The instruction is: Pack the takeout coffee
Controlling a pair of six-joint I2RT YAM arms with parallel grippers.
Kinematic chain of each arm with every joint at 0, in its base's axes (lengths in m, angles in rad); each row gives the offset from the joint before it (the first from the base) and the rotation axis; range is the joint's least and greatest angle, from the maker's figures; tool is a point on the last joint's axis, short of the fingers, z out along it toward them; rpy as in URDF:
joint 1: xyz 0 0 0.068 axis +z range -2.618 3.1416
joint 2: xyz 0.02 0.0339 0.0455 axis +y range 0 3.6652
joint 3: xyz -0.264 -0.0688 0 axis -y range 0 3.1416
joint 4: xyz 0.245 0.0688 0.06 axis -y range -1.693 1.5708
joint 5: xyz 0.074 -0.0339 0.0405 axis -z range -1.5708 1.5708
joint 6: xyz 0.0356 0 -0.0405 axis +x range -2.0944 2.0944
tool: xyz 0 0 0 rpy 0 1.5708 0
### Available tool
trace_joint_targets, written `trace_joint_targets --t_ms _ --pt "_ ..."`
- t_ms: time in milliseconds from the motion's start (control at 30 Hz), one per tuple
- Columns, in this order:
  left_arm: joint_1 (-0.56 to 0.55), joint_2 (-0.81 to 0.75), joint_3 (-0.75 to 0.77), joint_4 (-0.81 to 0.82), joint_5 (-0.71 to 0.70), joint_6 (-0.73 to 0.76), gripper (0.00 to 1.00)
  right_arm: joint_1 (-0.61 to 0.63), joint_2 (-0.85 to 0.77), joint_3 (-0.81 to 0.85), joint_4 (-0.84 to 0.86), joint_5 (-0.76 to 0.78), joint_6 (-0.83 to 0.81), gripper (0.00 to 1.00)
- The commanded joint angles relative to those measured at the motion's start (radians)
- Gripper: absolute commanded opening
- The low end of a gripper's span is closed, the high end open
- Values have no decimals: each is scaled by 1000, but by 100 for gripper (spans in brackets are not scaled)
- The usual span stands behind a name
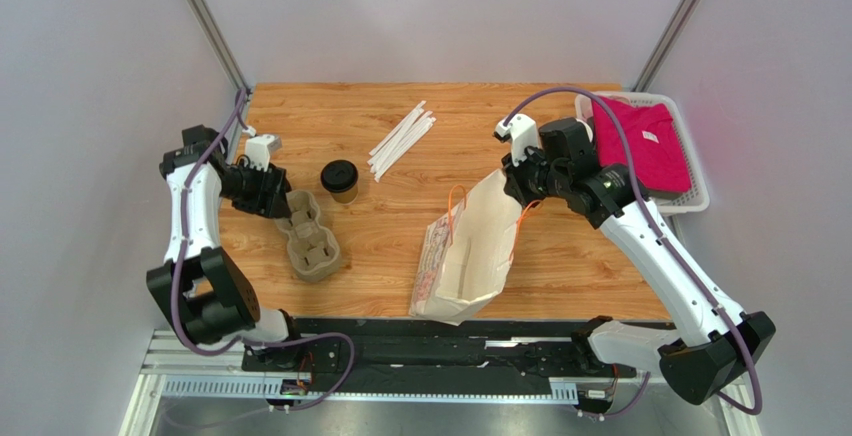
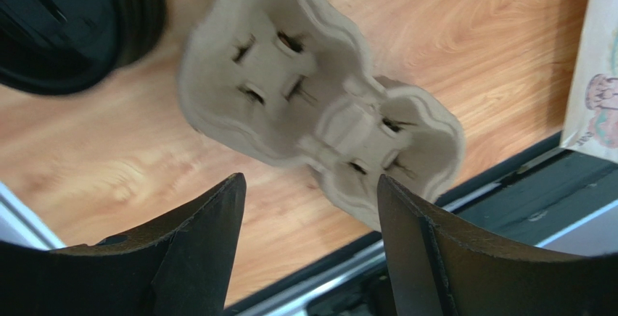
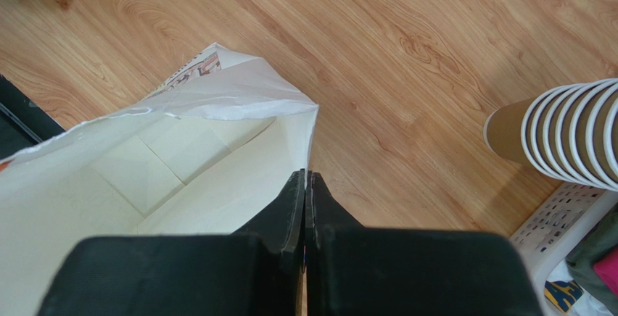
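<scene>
The takeout coffee [image 1: 340,180], a small kraft cup with a black lid [image 2: 65,26], stands upright on the wooden table, left of centre. Just left of it lies a grey-brown pulp cup tray [image 1: 310,239] [image 2: 290,91]. My left gripper [image 1: 285,206] [image 2: 310,180] hovers open at the tray's far end with nothing between its fingers. A white paper bag [image 1: 470,256] [image 3: 181,156] lies tilted with its mouth raised. My right gripper [image 1: 520,191] [image 3: 307,175] is shut on the bag's rim, one finger inside and one outside.
White wrapped straws [image 1: 402,141] lie at the back centre. A white basket [image 1: 690,196] holding a red cloth [image 1: 645,146] sits at the right edge. A stack of lidless brown cups [image 3: 573,135] stands next to it. A black rail [image 1: 450,341] borders the near table edge.
</scene>
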State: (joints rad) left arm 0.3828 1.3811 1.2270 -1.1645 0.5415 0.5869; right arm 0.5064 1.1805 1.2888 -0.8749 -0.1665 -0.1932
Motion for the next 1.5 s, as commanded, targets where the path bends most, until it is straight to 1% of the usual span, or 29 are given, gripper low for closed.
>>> trace_joint_targets --t_ms 0,33,133,233,267,333,467,500,633,733,800,833,1000,1200,1467 --pt "8 142 155 -4 61 184 74 4 13 47 11 7 -20 0" --pt "10 168 202 -15 66 239 74 6 18 50 8 7 -20 0" --pt "10 251 270 -32 64 319 72 4 21 55 8 9 -20 0" --pt "8 328 340 -66 61 364 66 4 24 58 2 10 -22 0" --pt "7 343 354 -72 61 370 62 4 24 58 1 10 -23 0" --pt "5 369 370 -69 55 379 59 4 22 56 -1 10 -26 0" --pt "-25 372 338 -40 17 401 51 3 34 61 1 2 -26 0" --pt "-31 372 327 -31 9 401 51 4 37 63 1 1 -25 0" --pt "-51 366 264 34 -26 367 50 3 48 70 2 -5 -23 0" --pt "-58 371 249 61 -41 355 51 4 54 76 -4 -8 -25 0" --pt "-59 369 235 80 -58 356 53 4 56 81 -6 -10 -23 0" --pt "-61 368 230 89 -61 358 56 4 59 83 -6 -11 -22 0" --pt "-68 369 216 111 -69 369 56 4 73 90 -7 -14 -18 0" --pt "-78 365 201 100 -55 387 49 4 87 96 -7 -11 -18 0" --pt "-90 357 186 94 -49 396 32 4 94 96 -4 -11 -18 0"
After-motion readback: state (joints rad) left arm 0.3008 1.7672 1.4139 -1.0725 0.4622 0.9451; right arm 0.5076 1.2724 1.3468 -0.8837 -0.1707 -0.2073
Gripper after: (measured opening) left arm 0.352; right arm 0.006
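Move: The cup carrier I'm after has its middle about 5 cm to the right of my open left hand, roughly 1 cm ahead and some 10 cm below. The stack of black lids stands about 12 cm ahead and 6 cm left of that hand, and the lidded coffee cup about 11 cm ahead and 14 cm right. From my right hand, the carrier's middle is some 45 cm to the left, level fore and aft, and about 18 cm lower. I swing my left hand about 8 cm forward and a little left to the carrier's far-left rim, then sink some 6 cm over it, turning about 20 degrees clockwise. Its fingers narrow in stages, from wide to about a third open, the tips ending either side of the rim wall. My right hand keeps its pinch on the paper bag's rim, easing forward under 2 cm. ##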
